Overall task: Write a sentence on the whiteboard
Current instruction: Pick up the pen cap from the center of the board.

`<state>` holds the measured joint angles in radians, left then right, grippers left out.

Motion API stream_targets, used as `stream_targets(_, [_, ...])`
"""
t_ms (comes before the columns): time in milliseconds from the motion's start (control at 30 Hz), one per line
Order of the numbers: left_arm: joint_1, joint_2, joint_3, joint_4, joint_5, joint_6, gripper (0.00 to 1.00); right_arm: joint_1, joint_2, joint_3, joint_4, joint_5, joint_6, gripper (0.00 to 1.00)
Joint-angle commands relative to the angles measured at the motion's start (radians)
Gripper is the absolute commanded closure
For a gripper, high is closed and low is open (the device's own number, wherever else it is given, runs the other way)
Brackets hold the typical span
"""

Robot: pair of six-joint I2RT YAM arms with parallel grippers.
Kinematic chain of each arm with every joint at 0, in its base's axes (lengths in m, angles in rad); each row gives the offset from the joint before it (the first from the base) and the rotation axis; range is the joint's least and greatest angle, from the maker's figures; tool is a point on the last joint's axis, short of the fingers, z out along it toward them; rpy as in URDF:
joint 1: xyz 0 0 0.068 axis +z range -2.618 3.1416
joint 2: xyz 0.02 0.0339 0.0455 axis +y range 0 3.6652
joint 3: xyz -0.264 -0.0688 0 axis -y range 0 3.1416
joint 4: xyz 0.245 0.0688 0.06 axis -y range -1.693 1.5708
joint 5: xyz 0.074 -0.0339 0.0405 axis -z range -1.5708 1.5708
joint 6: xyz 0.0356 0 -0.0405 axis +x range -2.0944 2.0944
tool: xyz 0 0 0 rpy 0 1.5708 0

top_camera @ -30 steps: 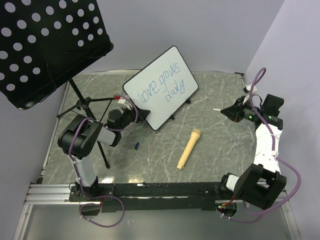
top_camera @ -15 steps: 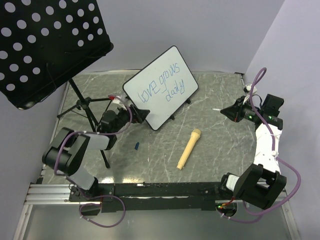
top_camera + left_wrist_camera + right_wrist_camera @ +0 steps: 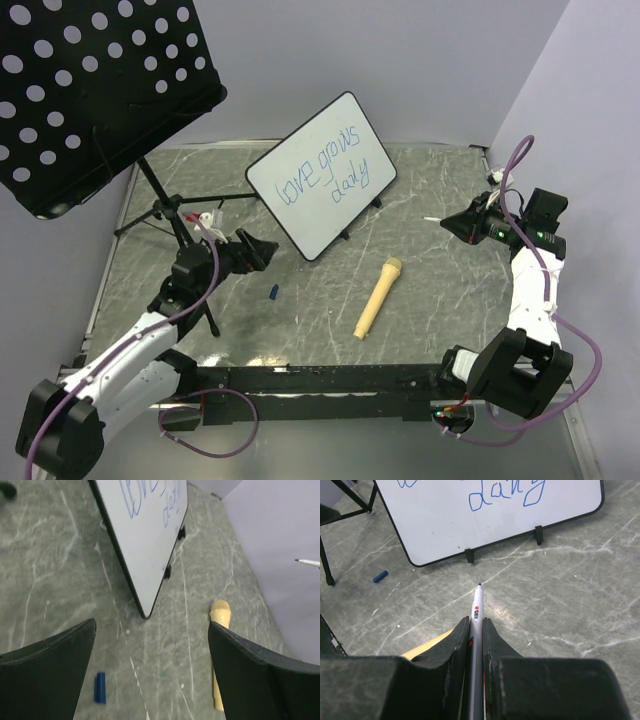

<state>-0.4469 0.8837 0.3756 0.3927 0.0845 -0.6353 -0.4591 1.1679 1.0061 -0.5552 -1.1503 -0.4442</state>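
Observation:
The whiteboard (image 3: 322, 190) stands tilted on small black feet at the back of the table, also seen in the left wrist view (image 3: 150, 545) and the right wrist view (image 3: 490, 525). The sentence (image 3: 325, 172) in blue reads "love grows daily" in two lines. My left gripper (image 3: 262, 250) is open and empty, just short of the board's lower left corner; its view shows bare table between the wide jaws (image 3: 151, 630). At the right, well clear of the board, my right gripper (image 3: 452, 222) is shut on a grey marker (image 3: 477, 605), tip pointing at the board.
A black perforated music stand (image 3: 100, 90) on a tripod (image 3: 170, 215) rises at the back left, beside my left arm. A small blue cap (image 3: 273, 291) and a tan cylinder (image 3: 377, 297) lie on the table in front of the board. Walls close the back and right.
My left gripper has opened wide and drawn back from the whiteboard's lower left edge, the arm rising toward the near left. The right arm and marker have not moved.

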Motion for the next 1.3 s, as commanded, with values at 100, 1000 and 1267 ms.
stream_targets(100, [-0.030,-0.075,0.155,-0.669,0.016,-0.087,0.03,-0.007,-0.031,-0.004,0.006,-0.048,-0.025,1.00])
stream_targets(1000, [-0.342,0.727,0.602,-0.993,-0.365,0.075,0.48,-0.007,-0.039,-0.001,0.000,-0.068,-0.028,1.00])
stream_targets(1267, [-0.340,0.773,0.598,-0.957,-0.339,0.095,0.62,-0.006,-0.039,0.000,-0.002,-0.069,-0.028,1.00])
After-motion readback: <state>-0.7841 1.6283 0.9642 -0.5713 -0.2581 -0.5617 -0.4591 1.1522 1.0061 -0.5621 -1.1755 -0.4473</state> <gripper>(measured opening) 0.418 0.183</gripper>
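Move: The blue pen cap lies on the table below the left hand, about 18 cm down, some 4 cm back and 2 cm to its right. A tan microphone lies about 19 cm farther right and 2 cm nearer the base than the cap; the whiteboard's middle is some 21 cm ahead and 11 cm right of the hand, 8 cm lower. The tripod foot is 14 cm back and 10 cm left. From the right hand, the cap is about 36 cm left, 7 cm back and 22 cm below. The left hand draws back some 5 cm and drops about 16 cm to the pen cap, tipping and rolling by some 65 degrees so its fingers, at first almost level and pointing forward-right, end up pointing steeply down with a slight forward lean. On the way down the wide-open fingers narrow to a bit under half, and the hand eases almost to a stop low over the cap with a fingertip to either side of it, no touch yet to be seen. ##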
